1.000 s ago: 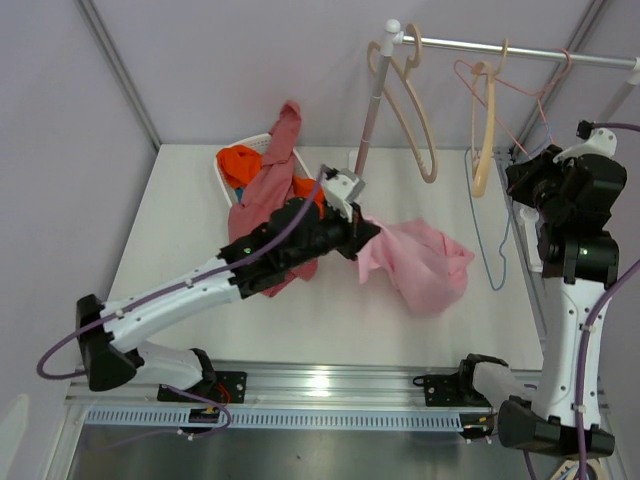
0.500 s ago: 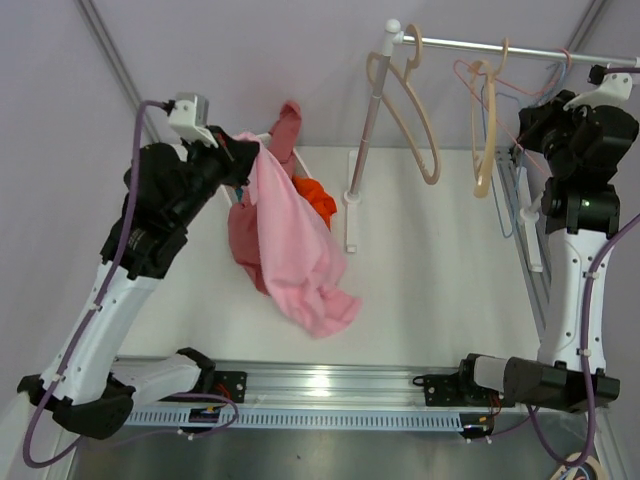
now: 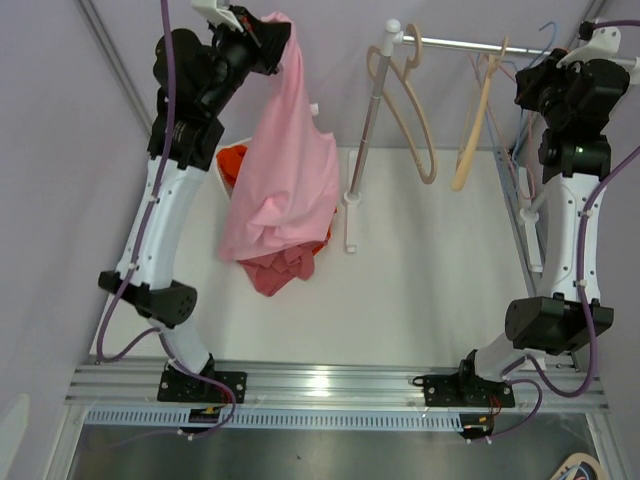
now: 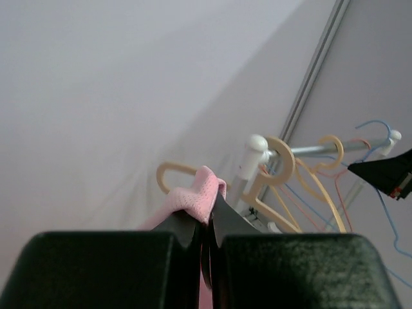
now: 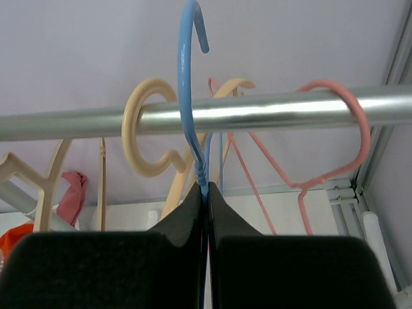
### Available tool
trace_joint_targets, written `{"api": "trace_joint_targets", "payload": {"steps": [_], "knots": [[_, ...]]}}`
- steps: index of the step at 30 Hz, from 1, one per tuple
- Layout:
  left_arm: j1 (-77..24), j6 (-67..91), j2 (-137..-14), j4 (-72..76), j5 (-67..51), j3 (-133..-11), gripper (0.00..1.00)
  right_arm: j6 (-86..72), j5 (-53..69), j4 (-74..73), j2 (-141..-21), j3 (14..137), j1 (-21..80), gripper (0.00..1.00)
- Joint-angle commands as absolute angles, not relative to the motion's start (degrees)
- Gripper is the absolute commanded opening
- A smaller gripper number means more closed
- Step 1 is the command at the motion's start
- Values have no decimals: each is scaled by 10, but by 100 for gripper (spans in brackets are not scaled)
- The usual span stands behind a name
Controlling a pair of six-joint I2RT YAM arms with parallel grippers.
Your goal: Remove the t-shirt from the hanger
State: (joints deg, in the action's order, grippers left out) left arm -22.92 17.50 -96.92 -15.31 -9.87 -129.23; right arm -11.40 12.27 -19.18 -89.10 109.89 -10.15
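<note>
My left gripper (image 3: pixel 272 33) is raised high at the back left and shut on the pink t-shirt (image 3: pixel 283 170), which hangs free of any hanger over the basket. In the left wrist view the pink fabric (image 4: pixel 196 198) is pinched between my fingertips. My right gripper (image 3: pixel 560 75) is up at the rail and shut on the neck of the blue wire hanger (image 5: pixel 193 96), whose hook stands in front of the metal rail (image 5: pixel 257 112). The blue hanger is bare; its hook shows in the top view (image 3: pixel 549 28).
Two cream hangers (image 3: pixel 412 110) (image 3: pixel 472 120) and a pink wire hanger (image 5: pixel 335 129) hang on the rail. The rail's white post (image 3: pixel 365 130) stands mid-table. A white basket (image 3: pixel 222 165) with red and orange clothes (image 3: pixel 285 268) sits at the back left.
My left arm has lifted the pink t-shirt from the table up high over the basket. My right gripper has risen to the rail with the blue hanger.
</note>
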Motion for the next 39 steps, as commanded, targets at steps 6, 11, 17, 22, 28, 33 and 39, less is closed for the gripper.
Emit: {"api": "trace_joint_targets", "payload": {"steps": [6,11,17,22,28,33,39], "knots": [[-162,171,-1057,-84,-107,-1419,1,-76,75,-221,-933,1174,-104,0],[-99,177,-1049,-69,-96,-1373,1,-78,76,-225,-920,1151,-121,0],[-76,182,-1020,-23,-68,-1254,1,-87,79,-210,-905,1123,-132,0],[-75,213,-1048,-39,-101,-1221,1,-110,142,-178,-924,1125,-131,0],[-76,294,-1031,38,-144,-1051,1,-120,163,-139,-960,1150,-117,0],[-76,336,-1009,87,-147,-934,1,-140,202,-156,-1005,1215,-111,0],[-89,330,-983,118,-131,-861,1,-179,266,-150,-1026,1223,-98,0]]}}
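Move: The left hand holds the pink t-shirt high up. The basket heaped with shirts lies about 13 cm ahead, 9 cm to its left and over 50 cm below, the rack's left post some 11 cm ahead and 17 cm to the right. The right hand holds the blue hanger; the rail is about 7 cm ahead and 3 cm above, the wooden hanger 5 cm ahead and 8 cm left, the red hanger's hook 7 cm ahead and 10 cm right. Still pinching the pink t-shirt, the left hand lays it onto the heap in the basket: it swings forward and left at nearly level height, then sinks fast by some 30 cm, the fingers tipping down. The right hand keeps the blue hanger pinched below its hook, eases right and down, then comes back left and forward about 5 cm towards the rail, turning counter-clockwise. ##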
